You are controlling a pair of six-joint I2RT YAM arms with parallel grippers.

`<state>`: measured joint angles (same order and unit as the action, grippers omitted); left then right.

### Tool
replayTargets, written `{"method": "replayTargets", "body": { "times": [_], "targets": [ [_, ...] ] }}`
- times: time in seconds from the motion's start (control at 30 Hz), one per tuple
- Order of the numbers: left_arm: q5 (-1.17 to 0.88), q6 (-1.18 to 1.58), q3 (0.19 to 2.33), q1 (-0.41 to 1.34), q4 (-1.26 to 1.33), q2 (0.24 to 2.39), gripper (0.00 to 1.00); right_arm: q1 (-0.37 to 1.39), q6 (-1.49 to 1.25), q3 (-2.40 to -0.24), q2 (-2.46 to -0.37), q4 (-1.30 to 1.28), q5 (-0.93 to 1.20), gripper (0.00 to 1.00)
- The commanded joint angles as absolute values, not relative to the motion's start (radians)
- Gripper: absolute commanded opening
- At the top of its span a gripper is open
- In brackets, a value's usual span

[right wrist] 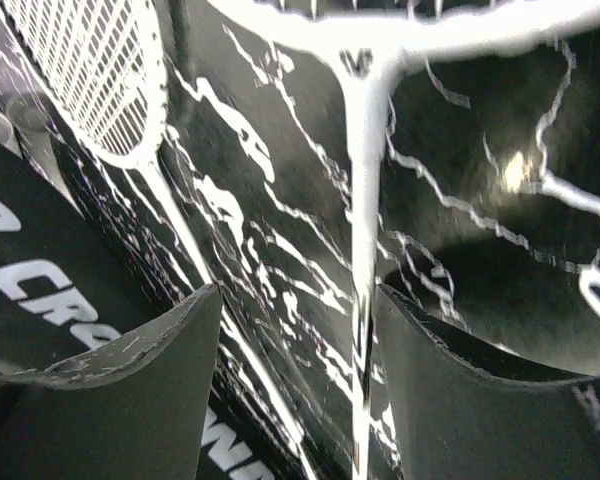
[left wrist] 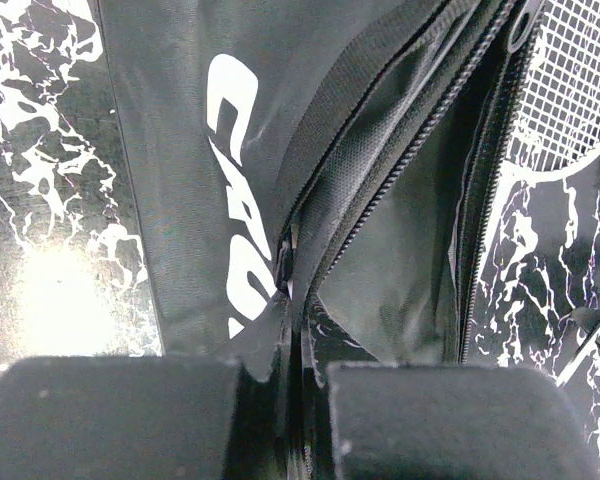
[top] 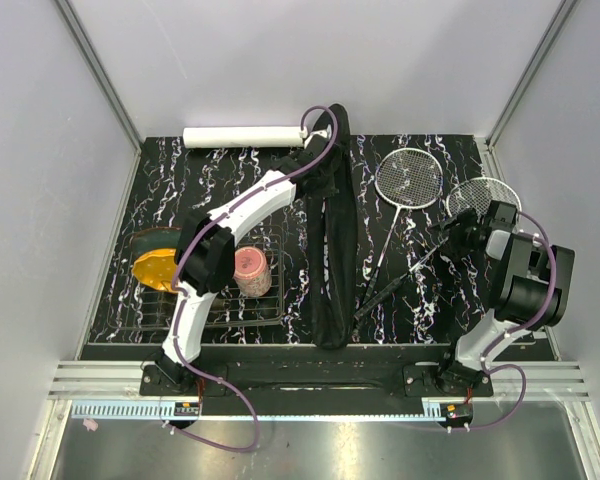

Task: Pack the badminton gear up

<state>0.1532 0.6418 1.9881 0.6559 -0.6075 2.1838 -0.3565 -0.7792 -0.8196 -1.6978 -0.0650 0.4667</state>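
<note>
The long black CROSSWAY bag [top: 330, 240] lies lengthwise in the middle of the table, its zipper open [left wrist: 400, 170]. My left gripper [top: 320, 152] is at the bag's far end, shut on a flap of fabric by the zipper [left wrist: 305, 365]. Two white-strung rackets lie to the right of the bag, the left one [top: 410, 177] and the right one [top: 477, 197]. My right gripper [top: 450, 228] is open around the right racket's shaft [right wrist: 365, 300], which runs close to the right finger [right wrist: 460, 400]. The white tube [top: 242, 136] lies at the far edge. No shuttlecocks show.
A pink cup [top: 251, 270] stands on a wire rack [top: 220, 310] at the near left. A yellow-black object [top: 155, 262] lies to its left. Grey walls close in the table on three sides.
</note>
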Motion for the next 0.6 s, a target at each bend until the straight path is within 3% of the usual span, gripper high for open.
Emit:
{"method": "replayTargets", "body": {
  "times": [0.0,0.1,0.2,0.23,0.37,0.57],
  "targets": [
    [0.233,0.663,1.996,0.66,-0.534,2.158,0.0,-0.36,-0.769,-0.87,-1.744,0.028,0.416,0.66],
    [0.296,0.647,1.99,0.66,-0.534,2.16,0.0,-0.359,-0.753,-0.853,-1.735,0.076,0.411,0.54],
    [0.337,0.638,1.991,0.66,-0.535,2.166,0.0,-0.359,-0.733,-0.859,-1.723,0.077,0.391,0.35],
    [0.347,0.638,1.991,0.661,-0.534,2.166,0.0,-0.357,-0.721,-0.864,-1.717,0.074,0.377,0.2],
    [0.388,0.653,1.994,0.661,-0.545,2.158,0.0,-0.312,-0.635,-0.967,-1.663,-0.094,0.27,0.0],
    [0.563,0.77,2.036,0.661,-0.705,2.134,0.0,-0.126,-0.413,-1.248,-1.591,-0.371,0.058,0.0]
  ]
}}
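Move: The right racket's shaft, just below its head, lies between my open right fingers, about 2 cm ahead, 2 cm to the right and 1 cm down. Its head is centred some 12 cm ahead and 10 cm right. The left racket's head lies about 22 cm ahead and 11 cm left, and the black bag some 32 cm left and 3 cm ahead. From my left hand, which holds the bag's mouth, that shaft is about 37 cm right, 8 cm back and 12 cm down. I slide my right hand about 3 cm forward and to the right along the table, shutting the fingers until they pinch the right racket's shaft just below the head. Then I start lifting, up some 3 cm and a little forward, rolling the wrist about 20 degrees so its left side dips. My left hand keeps its grip on the bag's zip edge and draws it about 4 cm left and slightly forward, turning some 10 degrees counter-clockwise. ##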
